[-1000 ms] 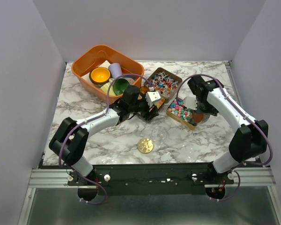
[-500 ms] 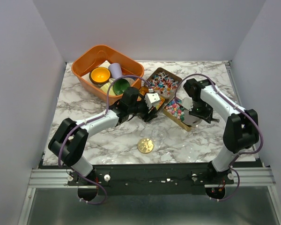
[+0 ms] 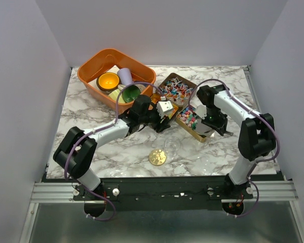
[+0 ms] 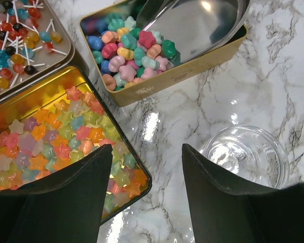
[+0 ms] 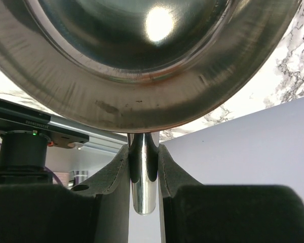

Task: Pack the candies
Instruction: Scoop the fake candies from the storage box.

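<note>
The candies fill three open tins. Pastel pieces [image 4: 129, 53] lie in a gold tin [image 3: 188, 119], star-shaped ones [image 4: 50, 136] in a second tin, and small ball lollipops [image 4: 12, 43] in a third [image 3: 176, 88]. A steel scoop [image 4: 192, 25] rests with its bowl inside the gold tin, at the edge of the pastel heap. My right gripper [image 5: 143, 152] is shut on the scoop's handle [image 5: 143, 177]; the inside of the scoop's bowl [image 5: 142, 61] fills much of that view. My left gripper [image 4: 147, 149] hangs open and empty over bare marble between the star tin and a glass jar [image 4: 245, 157].
An orange basket [image 3: 90, 65] with coloured cups and bowls stands at the back left. A flat gold disc [image 3: 157, 157] lies near the front edge, next to the glass jar [image 3: 172, 144]. Side walls close in the table on left and right.
My right arm has swung left and brought the scoop down into the gold tin of pastel candies. The left arm has barely moved.
</note>
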Robot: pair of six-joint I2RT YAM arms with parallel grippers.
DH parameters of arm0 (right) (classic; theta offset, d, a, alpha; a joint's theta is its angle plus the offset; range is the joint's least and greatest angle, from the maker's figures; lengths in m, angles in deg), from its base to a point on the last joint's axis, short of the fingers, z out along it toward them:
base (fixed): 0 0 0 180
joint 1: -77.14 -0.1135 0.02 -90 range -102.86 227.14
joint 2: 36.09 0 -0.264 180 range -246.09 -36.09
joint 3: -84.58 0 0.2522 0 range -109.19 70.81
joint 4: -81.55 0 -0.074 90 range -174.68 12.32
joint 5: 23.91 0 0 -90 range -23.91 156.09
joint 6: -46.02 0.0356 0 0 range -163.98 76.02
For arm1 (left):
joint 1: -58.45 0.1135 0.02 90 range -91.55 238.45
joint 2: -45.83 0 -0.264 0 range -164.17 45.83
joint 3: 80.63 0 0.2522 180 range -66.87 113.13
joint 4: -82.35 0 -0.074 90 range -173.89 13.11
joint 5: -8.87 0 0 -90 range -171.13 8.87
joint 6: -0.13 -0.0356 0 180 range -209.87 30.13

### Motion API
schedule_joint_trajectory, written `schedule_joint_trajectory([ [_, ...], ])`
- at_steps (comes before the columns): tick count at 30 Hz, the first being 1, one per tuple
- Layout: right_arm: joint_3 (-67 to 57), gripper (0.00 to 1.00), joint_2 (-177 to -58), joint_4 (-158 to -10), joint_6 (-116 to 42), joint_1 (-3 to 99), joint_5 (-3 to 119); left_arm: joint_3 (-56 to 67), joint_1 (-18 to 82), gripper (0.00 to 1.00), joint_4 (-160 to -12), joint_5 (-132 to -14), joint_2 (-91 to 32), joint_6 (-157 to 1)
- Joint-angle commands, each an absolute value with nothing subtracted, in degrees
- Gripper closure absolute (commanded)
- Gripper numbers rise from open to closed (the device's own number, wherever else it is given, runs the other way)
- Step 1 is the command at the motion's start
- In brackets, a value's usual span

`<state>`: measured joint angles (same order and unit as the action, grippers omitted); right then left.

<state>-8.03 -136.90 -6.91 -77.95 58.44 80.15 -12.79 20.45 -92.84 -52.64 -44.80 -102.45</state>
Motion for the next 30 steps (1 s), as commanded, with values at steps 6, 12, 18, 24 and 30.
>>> schedule_joint_trajectory([
  [6, -13.3, 0.99, -147.3, -9.3, -72.4, 57.7, 72.5, -13.4, 20.1, 0.32, -93.1, -54.0, -46.5, -100.9],
  [12, -13.6, 0.99, -149.5, -15.6, -72.4, 57.7, 69.8, -11.9, 20.1, 0.32, -89.4, -54.9, -45.7, -101.0],
  [18, -12.9, 0.99, -149.4, -23.3, -72.9, 57.7, 67.8, -10.4, 20.1, 0.32, -86.5, -55.6, -44.2, -101.6],
  [24, -11.3, 0.99, -145.3, -22.9, -72.9, 57.8, 67.0, -10.4, 20.2, 0.32, -86.4, -55.2, -44.1, -100.9],
  [30, -2.8, 0.99, -141.6, -30.9, -73.3, 57.9, 66.4, -7.6, 20.2, 0.32, -82.5, -55.8, -44.4, -102.9],
])
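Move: The right hand holds the scoop by its handle, its pan already in the near right end of the gold tin. The fake candies in front of it lie about 17 cm left and 8 cm ahead of that hand, some 8 cm lower. From the hand, the lollipop tin is about 22 cm left and 24 ahead, the star-candy tin 32 left and 11 ahead, and the glass bowl 26 left and 5 back. From the left hand, the fake candies are 12 cm right, 4 ahead, 11 below. The scoop's pan digs down and along inside the gold tin into the fake candies. The right hand sinks about 5 cm while going some 3.5 cm left and a little forward, then nearly stops, rolling a few degrees and keeping its grip on the handle. The left hand, open and empty, sinks a scant 2 cm. ##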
